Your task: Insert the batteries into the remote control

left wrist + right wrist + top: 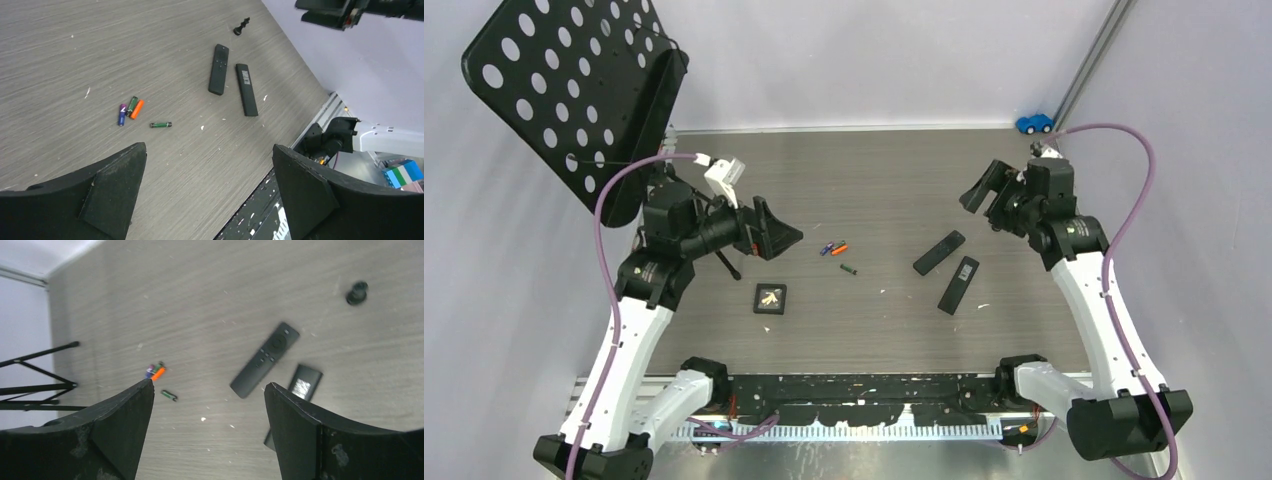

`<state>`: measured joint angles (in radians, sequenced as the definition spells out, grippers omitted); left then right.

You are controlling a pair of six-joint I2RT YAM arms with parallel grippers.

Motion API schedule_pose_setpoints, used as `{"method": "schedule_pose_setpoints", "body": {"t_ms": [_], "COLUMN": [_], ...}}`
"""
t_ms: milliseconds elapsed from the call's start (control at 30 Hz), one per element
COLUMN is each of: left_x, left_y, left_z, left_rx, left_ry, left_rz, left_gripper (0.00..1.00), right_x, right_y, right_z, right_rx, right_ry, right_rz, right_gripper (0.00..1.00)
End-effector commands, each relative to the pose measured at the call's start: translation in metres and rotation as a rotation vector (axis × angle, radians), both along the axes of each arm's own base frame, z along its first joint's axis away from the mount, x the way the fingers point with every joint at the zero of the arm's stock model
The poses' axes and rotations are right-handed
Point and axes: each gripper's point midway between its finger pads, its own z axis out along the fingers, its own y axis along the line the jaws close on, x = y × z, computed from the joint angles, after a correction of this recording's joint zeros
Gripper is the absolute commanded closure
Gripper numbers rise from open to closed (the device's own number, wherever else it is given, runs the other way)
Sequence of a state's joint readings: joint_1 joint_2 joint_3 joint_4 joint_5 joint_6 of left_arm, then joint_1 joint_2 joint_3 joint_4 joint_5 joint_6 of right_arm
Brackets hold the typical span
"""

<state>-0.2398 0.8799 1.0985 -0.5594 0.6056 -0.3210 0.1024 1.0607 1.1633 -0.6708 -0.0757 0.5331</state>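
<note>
Three batteries, blue, green and orange [833,247], lie clustered mid-table, with a dark green battery [848,269] just beside them. They show in the left wrist view [131,109] and the right wrist view [155,371]. Two black remotes lie to their right: one buttons up [939,252], one label side up [959,284]. My left gripper [782,232] is open and empty, raised to the left of the batteries. My right gripper [984,190] is open and empty, raised beyond the remotes.
A black square plate with a yellow mark [770,298] lies near the left arm. A perforated black stand [574,90] on tripod legs [35,375] is at the back left. A blue toy car [1034,123] is at the back right. A small black piece [241,26] stands past the remotes.
</note>
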Motion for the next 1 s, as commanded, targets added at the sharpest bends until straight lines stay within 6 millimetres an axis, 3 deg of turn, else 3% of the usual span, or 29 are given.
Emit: {"method": "schedule_pose_setpoints", "body": {"t_ms": [0, 100, 200, 333, 633, 967], "left_x": [0.0, 0.005, 0.003, 0.001, 0.009, -0.006], "left_y": [-0.011, -0.017, -0.029, -0.037, -0.025, -0.037], "left_z": [0.014, -0.001, -0.002, -0.014, -0.035, -0.023], "left_rx": [-0.105, -0.156, -0.245, -0.263, -0.177, -0.146], "left_ry": [-0.057, -0.028, -0.018, 0.001, 0.024, -0.042], "left_rz": [-0.035, -0.041, -0.094, -0.115, -0.028, -0.108], "left_gripper": [0.0, 0.0, 0.0, 0.0, 0.0, 0.0], "right_x": [-0.003, -0.013, -0.017, -0.018, -0.026, -0.042], "right_y": [-0.019, -0.043, -0.053, -0.05, -0.019, 0.0], "right_z": [-0.029, -0.067, -0.089, -0.107, -0.166, -0.222], "right_rx": [-0.072, -0.219, -0.309, -0.342, -0.225, -0.266], "right_ry": [0.073, 0.201, 0.243, 0.288, 0.426, 0.567], "right_rz": [-0.085, -0.194, -0.256, -0.286, -0.294, -0.292], "right_gripper": [0.13, 0.13, 0.1, 0.08, 0.08, 0.11]}}
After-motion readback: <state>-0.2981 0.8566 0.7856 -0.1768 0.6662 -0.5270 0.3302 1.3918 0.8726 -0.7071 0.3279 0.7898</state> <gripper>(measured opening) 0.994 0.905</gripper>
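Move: The remote lying face down with the QR label is almost under the right hand: about 4 cm back, 1 cm to its right and 25 cm below. The button-side-up remote lies 7 cm farther out and 5 cm to the left of the labelled one; the black chess piece stands some 9 cm ahead of the hand and 9 cm to its right. From the left hand, the labelled remote is roughly 38 cm to the right, 2 cm ahead and 31 cm below. Down towards the QR-labelled remote comes the right hand, sinking about 20 cm and drawing back some 5 cm, with a small swing out to its right and back again. The wrist tips some 30 degrees steeper and turns clockwise; the fingers stay wide open, ending astride the remote's line, still above it. Meanwhile the left hand, also open, sinks about 5 cm and edges right, closer to the batteries. ##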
